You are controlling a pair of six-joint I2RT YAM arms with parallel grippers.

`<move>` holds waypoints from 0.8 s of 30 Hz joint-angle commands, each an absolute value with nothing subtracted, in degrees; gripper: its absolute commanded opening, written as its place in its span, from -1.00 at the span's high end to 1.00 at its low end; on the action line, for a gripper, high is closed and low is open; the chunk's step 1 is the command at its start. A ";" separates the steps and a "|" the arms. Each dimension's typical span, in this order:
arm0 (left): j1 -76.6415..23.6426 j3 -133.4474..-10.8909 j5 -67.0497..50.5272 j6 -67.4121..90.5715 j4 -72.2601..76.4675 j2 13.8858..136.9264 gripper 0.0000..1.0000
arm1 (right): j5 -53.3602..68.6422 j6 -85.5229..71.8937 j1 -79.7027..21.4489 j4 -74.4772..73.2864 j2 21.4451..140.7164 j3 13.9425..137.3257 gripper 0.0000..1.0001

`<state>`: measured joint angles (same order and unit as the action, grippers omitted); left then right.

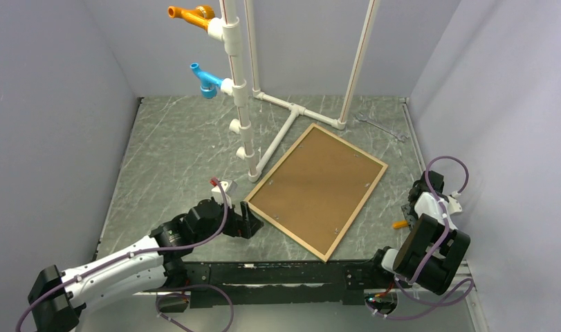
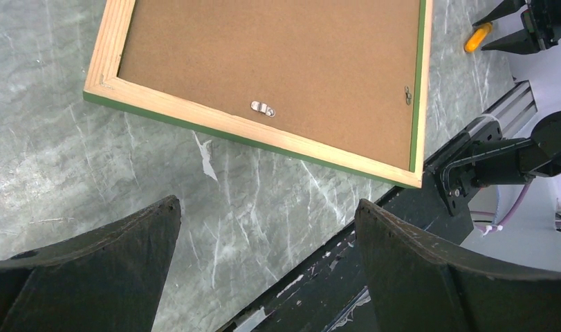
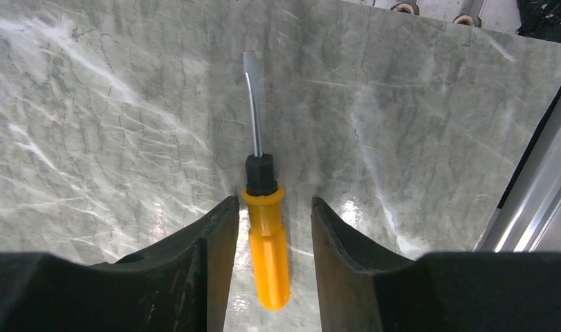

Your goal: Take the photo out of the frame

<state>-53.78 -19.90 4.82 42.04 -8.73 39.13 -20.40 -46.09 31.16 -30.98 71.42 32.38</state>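
The frame [image 1: 286, 231] lies face down in the middle of the table, its pale wood back rails and green edge [image 2: 215, 121] showing. The brown backing board [image 1: 319, 187] fills it, held by small metal tabs [image 2: 263, 108]. The photo is hidden under the backing. My left gripper [image 1: 253, 225] is open just off the frame's near-left corner, with only bare table between its fingers [image 2: 267, 204]. At the right edge, my right gripper [image 1: 410, 211] hangs low over an orange-handled screwdriver [image 3: 267, 242]. Its jaws [image 3: 274, 202] stand apart on either side of the handle, a gap on each side.
A white pipe stand [image 1: 239, 90] with an orange peg [image 1: 191, 14] and a blue peg [image 1: 205, 79] rises behind the frame, its base bars touching the frame's far corner. A metal wrench [image 1: 381, 126] lies at the back right. The black mounting rail [image 1: 284, 273] runs along the near edge.
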 commanded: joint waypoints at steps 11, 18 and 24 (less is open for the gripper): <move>-53.09 -20.27 2.60 41.08 -5.11 40.26 -0.98 | -18.21 -43.33 31.07 -28.46 64.34 31.18 -0.63; -53.09 -21.88 0.71 40.61 -3.06 44.15 -0.97 | -16.10 -40.08 28.88 -27.49 61.26 31.95 -0.87; -53.03 -21.97 -0.20 41.31 -0.57 46.36 -0.97 | -16.22 -37.70 17.50 -26.71 57.21 33.59 -0.95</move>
<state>-53.28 -19.94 1.37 41.41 -4.78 45.47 -16.43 -40.16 24.45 -28.84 59.57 31.40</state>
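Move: Right beside the table edge beam, the right hand sits just above the table with the yellow screwdriver already lying loose between its half-open fingers, about 1 cm below. The frame's middle is about 29 cm to its left and 10 cm ahead, level with it; the frame's nearest corner stands some 18 cm ahead and 6 cm left. The wrench lies roughly 32 cm ahead and 4 cm left. From the left hand the frame's middle is about 12 cm ahead, 19 cm right and 10 cm below. Spreading its fingers from about half to fully open, the right hand lingers low over the screwdriver, then lifts about 4 cm and swings forward some 3.5 cm and left 2 cm, away from the screwdriver and towards the frame. Its wrist turns counter-clockwise roughly 15 degrees and tilts up a little. The left hand, empty and open, sinks about 1.5 cm and eases slightly right. ##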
